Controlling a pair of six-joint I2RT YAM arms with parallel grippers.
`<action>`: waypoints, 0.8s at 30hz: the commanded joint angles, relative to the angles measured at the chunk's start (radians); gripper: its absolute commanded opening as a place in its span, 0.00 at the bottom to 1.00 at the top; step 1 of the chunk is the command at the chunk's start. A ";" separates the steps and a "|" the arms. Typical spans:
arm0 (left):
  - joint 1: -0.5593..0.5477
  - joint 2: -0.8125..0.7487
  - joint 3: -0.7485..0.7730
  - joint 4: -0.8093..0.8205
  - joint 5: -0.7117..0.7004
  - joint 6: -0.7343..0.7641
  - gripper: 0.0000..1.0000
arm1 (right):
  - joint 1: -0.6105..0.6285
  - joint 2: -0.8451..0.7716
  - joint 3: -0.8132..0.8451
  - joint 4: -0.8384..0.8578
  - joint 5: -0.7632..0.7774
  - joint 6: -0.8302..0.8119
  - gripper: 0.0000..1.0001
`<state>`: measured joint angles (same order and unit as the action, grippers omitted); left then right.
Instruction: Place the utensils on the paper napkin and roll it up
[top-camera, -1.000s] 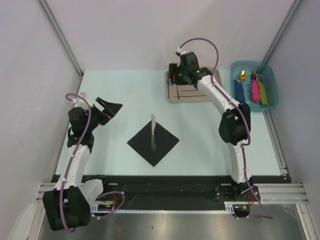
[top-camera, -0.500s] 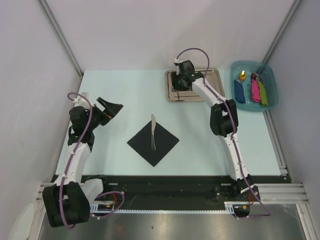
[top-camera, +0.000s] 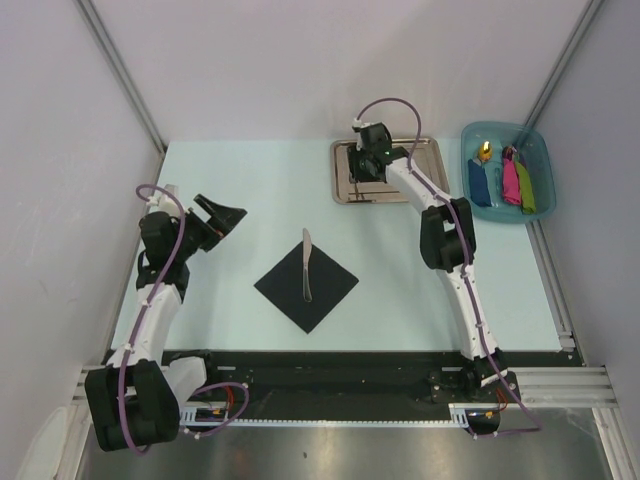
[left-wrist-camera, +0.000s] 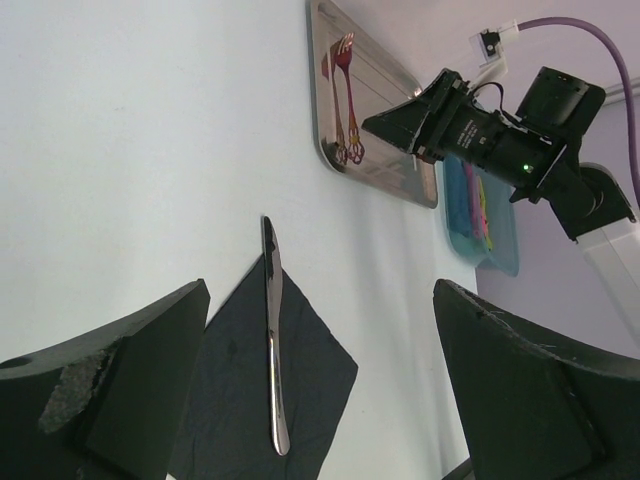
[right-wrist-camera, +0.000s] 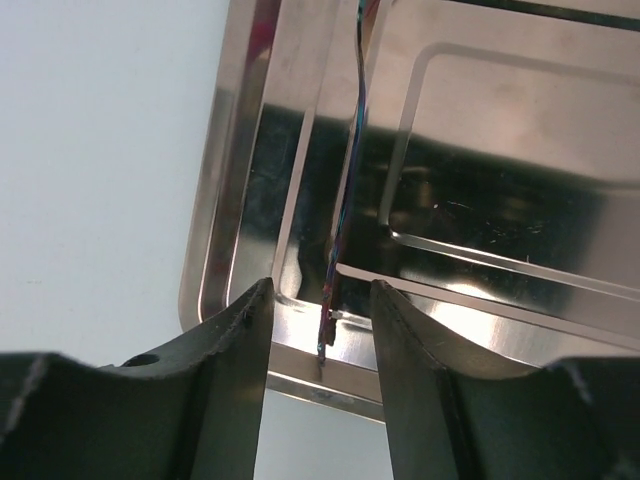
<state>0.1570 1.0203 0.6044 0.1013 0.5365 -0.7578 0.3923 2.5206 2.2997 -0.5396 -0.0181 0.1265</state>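
Note:
The black paper napkin (top-camera: 306, 290) lies as a diamond in the middle of the table, with a silvery knife (top-camera: 307, 265) on it. The napkin (left-wrist-camera: 250, 400) and knife (left-wrist-camera: 272, 350) also show in the left wrist view. A purplish fork (left-wrist-camera: 344, 95) lies in the steel tray (top-camera: 422, 150). My right gripper (top-camera: 362, 172) hangs low over the tray's left part. Its open jaws (right-wrist-camera: 322, 290) straddle a thin iridescent utensil handle (right-wrist-camera: 343, 240), with a gap on each side. My left gripper (top-camera: 218, 214) is wide open and apart from everything, at the left of the table (left-wrist-camera: 320, 290).
A teal bin (top-camera: 505, 170) with blue, pink and green items stands right of the tray. The tray's raised rim (right-wrist-camera: 215, 200) lies just ahead of my right fingers (right-wrist-camera: 240, 360). Grey walls close in the table on three sides.
My right arm folded and brought its gripper down onto the tray's left part. Its jaws have narrowed around the utensil handle. The left arm, napkin and knife have not moved.

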 joint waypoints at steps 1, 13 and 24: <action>0.006 0.004 0.040 0.026 0.016 0.026 1.00 | -0.007 0.041 0.004 0.036 0.004 -0.005 0.48; 0.006 0.023 0.055 0.014 0.014 0.046 0.99 | -0.018 0.057 -0.017 0.055 -0.034 -0.007 0.26; 0.006 0.093 0.247 -0.034 0.152 0.179 1.00 | -0.176 -0.185 -0.144 0.140 -0.620 0.045 0.00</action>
<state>0.1577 1.1061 0.7551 0.0513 0.6064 -0.6605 0.3218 2.5412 2.2154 -0.4942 -0.2665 0.1307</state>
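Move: The fork lies in the tray just below my half-open right fingers: its middle is about 5 cm ahead, 1 cm left and 4 cm down, with the handle's near part right underneath. The tray's middle is 5 cm ahead and 8 cm right. The knife on the napkin lies roughly 20 cm back and 11 cm left, slightly lower. From my left hand, the fork is some 30 cm ahead, 27 cm right and 17 cm lower. I lower my right hand almost straight down, about 4 cm, onto the near part of the fork's handle, and there shut my half-open fingers fully, pinching it. Then, still low over the tray, I draw back about 1 cm and turn the wrist some 10 degrees. My wide-open, empty left hand rises about 3 cm late on, easing forward. ##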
